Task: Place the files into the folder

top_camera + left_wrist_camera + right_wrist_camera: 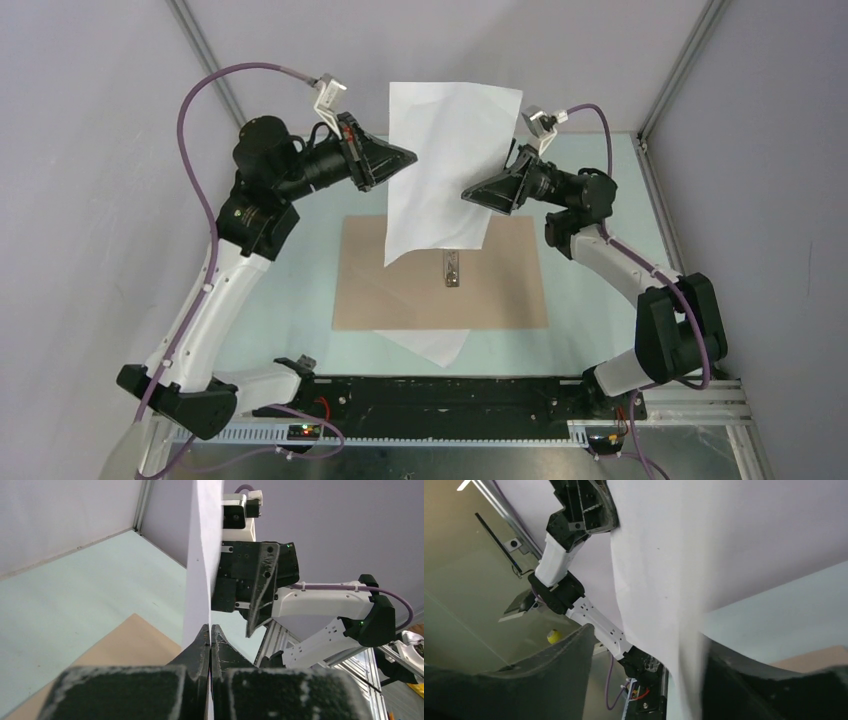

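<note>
A white sheet of the files (450, 160) hangs upright in the air above the tan folder (500, 290), which lies flat on the table. My left gripper (412, 157) is shut on the sheet's left edge; its fingertips (210, 627) pinch the paper (200, 555). My right gripper (468, 192) is at the sheet's right side. In the right wrist view its jaws (649, 635) stand apart with the paper (664, 555) between them, lying against the right finger. Another white sheet (435, 345) sticks out from under the folder's near edge.
A small metal clip (453, 270) lies on the middle of the folder. The pale green table (300, 300) is bounded by grey walls and frame posts. The black base rail (450, 395) runs along the near edge.
</note>
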Tool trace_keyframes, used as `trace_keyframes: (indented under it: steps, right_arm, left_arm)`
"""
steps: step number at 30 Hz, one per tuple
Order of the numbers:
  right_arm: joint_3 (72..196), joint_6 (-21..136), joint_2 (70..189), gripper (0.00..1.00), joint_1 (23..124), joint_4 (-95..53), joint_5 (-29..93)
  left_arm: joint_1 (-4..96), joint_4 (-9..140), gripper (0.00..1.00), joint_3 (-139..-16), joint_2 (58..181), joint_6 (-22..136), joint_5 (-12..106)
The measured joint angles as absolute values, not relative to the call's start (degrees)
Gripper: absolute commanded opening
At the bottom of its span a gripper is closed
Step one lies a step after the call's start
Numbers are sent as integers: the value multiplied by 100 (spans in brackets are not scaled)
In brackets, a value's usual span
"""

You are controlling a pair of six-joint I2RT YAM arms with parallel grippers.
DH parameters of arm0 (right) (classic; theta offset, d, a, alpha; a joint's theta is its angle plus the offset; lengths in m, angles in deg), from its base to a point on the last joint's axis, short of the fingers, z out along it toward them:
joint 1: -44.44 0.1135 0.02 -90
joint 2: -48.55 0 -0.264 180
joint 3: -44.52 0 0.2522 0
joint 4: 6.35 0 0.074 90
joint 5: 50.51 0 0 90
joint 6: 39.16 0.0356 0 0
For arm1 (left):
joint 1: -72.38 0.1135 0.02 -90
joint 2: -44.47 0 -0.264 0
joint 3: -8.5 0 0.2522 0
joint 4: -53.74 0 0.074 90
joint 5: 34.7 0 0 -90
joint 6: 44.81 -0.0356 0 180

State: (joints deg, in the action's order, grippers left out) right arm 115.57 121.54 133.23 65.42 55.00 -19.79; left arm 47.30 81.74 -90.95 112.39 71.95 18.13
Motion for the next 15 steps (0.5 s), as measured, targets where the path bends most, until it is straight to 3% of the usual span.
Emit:
trace_keyframes:
  steps: [8, 9, 10, 12, 13, 14, 15]
  right_arm:
    - [11560, 11599, 13150, 23, 6539, 4390, -1916]
    - [11560, 11415, 13083, 17, 6555, 4082, -1868]
    - [11560, 11249, 13021, 11, 6570, 3833, -1822]
    - [11564, 10847, 12855, 2, 6605, 3177, -1680]
    - [11564, 10637, 12775, 0, 6618, 2847, -1586]
    - [11564, 10451, 12707, 0, 6636, 2552, -1483]
    - [11568, 10270, 12643, 0, 6649, 2252, -1374]
  left_arm:
    - [4913, 8089, 2, -8879, 11197, 7268, 1929]
    - [4931, 8080, 6, -8818, 11191, 7270, 1957]
    - [4946, 8060, 20, -8737, 11184, 7270, 2003]
    - [4968, 8036, 32, -8562, 11180, 7268, 2126]
    - [4970, 8038, 38, -8477, 11173, 7268, 2215]
    - [4977, 8043, 55, -8396, 11162, 7250, 2307]
    - [4979, 8056, 63, -8249, 11131, 7279, 2510]
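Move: The file is upright between the hands, its left side still pinched by the left fingers. Its middle is about 6 cm right of the left hand and 2 cm ahead; from the right hand, it is some 5 cm left and 2 cm up. The open folder's middle is about 4 cm right of the left hand, 5 cm ahead and 44 cm below; from the right hand, it is 7 cm left, 5 cm ahead and 38 cm down. The right fingers shut on the file's right side, then the left's part-open; both hands descend and go forward, 4–6 cm. ##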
